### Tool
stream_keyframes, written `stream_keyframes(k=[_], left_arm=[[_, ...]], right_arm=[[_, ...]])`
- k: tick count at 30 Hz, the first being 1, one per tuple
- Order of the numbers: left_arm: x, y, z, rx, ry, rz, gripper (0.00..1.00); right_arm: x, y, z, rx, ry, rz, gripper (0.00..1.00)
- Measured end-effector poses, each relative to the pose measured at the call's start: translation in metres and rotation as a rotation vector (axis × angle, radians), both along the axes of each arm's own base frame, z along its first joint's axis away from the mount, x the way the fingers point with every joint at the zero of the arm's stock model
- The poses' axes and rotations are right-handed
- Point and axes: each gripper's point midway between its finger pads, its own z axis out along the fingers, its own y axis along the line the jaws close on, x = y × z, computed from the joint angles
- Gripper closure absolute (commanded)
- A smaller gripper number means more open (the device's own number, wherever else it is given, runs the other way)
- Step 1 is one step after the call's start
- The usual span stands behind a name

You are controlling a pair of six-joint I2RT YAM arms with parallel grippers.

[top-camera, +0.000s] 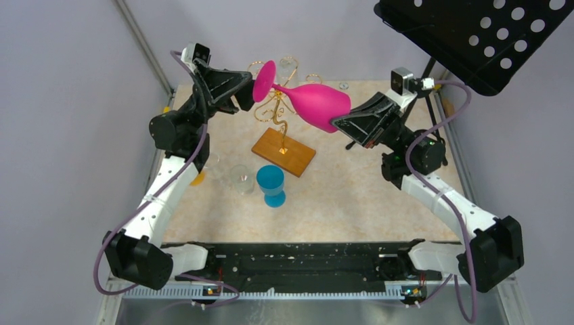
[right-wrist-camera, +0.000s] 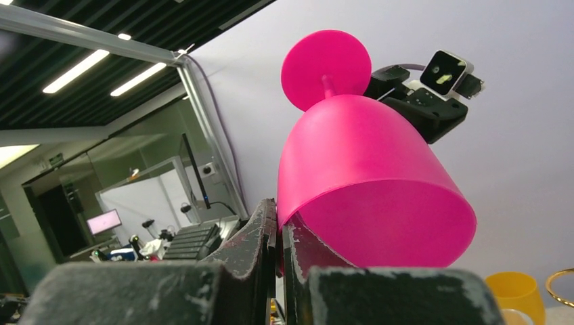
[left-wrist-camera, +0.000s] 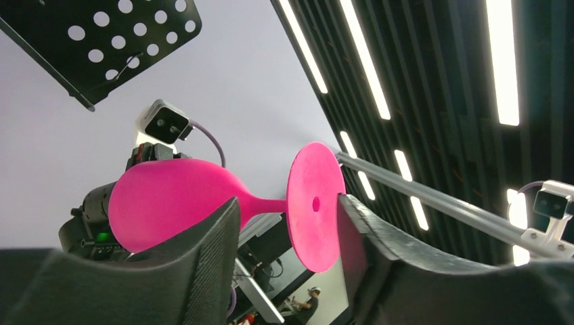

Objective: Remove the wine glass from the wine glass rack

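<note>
The pink wine glass (top-camera: 315, 101) lies on its side in the air above the wine glass rack (top-camera: 279, 108), a gold wire stand on a wooden base (top-camera: 284, 152). Its stem crosses the rack's top curls; I cannot tell whether they touch. My right gripper (top-camera: 336, 124) is shut on the bowl's rim, one finger inside and one outside (right-wrist-camera: 279, 217). My left gripper (top-camera: 247, 91) is open, and the glass's round foot (left-wrist-camera: 315, 203) stands between its spread fingers (left-wrist-camera: 290, 203), close against the right finger.
A blue cup (top-camera: 271, 184) and a clear glass (top-camera: 241, 177) stand on the table in front of the rack's base. A yellow cup (right-wrist-camera: 514, 291) shows low in the right wrist view. A black perforated music stand (top-camera: 474, 34) overhangs the back right corner.
</note>
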Motion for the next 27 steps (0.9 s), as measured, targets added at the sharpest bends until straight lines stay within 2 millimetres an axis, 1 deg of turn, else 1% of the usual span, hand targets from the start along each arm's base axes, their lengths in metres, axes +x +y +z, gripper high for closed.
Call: stream_keyframes(k=[6,10,12,14,16,18,20,23,27], left_arm=[[0.004,-0.001,-0.003,0.021,-0.011,0.049,0.22],[0.007,-0.001,-0.006,0.042,-0.02,0.083,0.2],[0.01,-0.002,-0.008,0.051,-0.021,0.098,0.2],[0.013,-0.001,-0.01,0.059,-0.018,0.109,0.2],[0.016,-0.001,-0.011,0.067,-0.021,0.12,0.2],[0.018,-0.001,-0.014,0.079,-0.027,0.132,0.21],[0.02,-0.001,-0.017,0.095,-0.03,0.142,0.22],[0.025,-0.003,-0.023,0.123,-0.042,0.166,0.23],[0.035,-0.006,-0.033,0.184,-0.063,0.217,0.23]], right_arm=[[-0.01,-0.008,0.01,-0.014,-0.022,-0.072,1.0],[-0.018,-0.019,0.019,-0.033,-0.037,-0.184,1.0],[-0.018,-0.025,0.019,-0.061,-0.025,-0.26,1.0],[-0.013,-0.034,0.018,-0.111,0.012,-0.375,1.0],[-0.009,-0.039,0.016,-0.137,0.034,-0.434,1.0],[0.0,-0.048,0.008,-0.199,0.086,-0.538,1.0],[0.011,-0.057,-0.008,-0.274,0.148,-0.632,1.0],[0.022,-0.07,-0.035,-0.396,0.223,-0.739,1.0],[0.034,-0.079,-0.081,-0.616,0.315,-0.817,1.0]])
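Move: The right hand already holds the pink wine glass by its rim, the glass's middle about 8 cm to its left, 3 cm ahead and 7 cm above. From that hand the rack's hub lies roughly 12 cm ahead, 14 left and 12 below; the blue wine glass standing on the table lies about 18 left, 5 back and 42 below. From the left hand, half open around the glass's foot, the pink glass's middle is some 10 cm right and 2 back, nearly level. Still pinching the rim, the right hand draws the pink glass out from between the left hand's widening fingers and away from the rack. It eases back and up a couple of centimetres, then swings about 8 cm right, forward again and some 10 cm down, turning clockwise about 45 degrees while its fingers tip from slanting up towards level. The left hand opens wide, then drifts about 5 cm forward and down. ##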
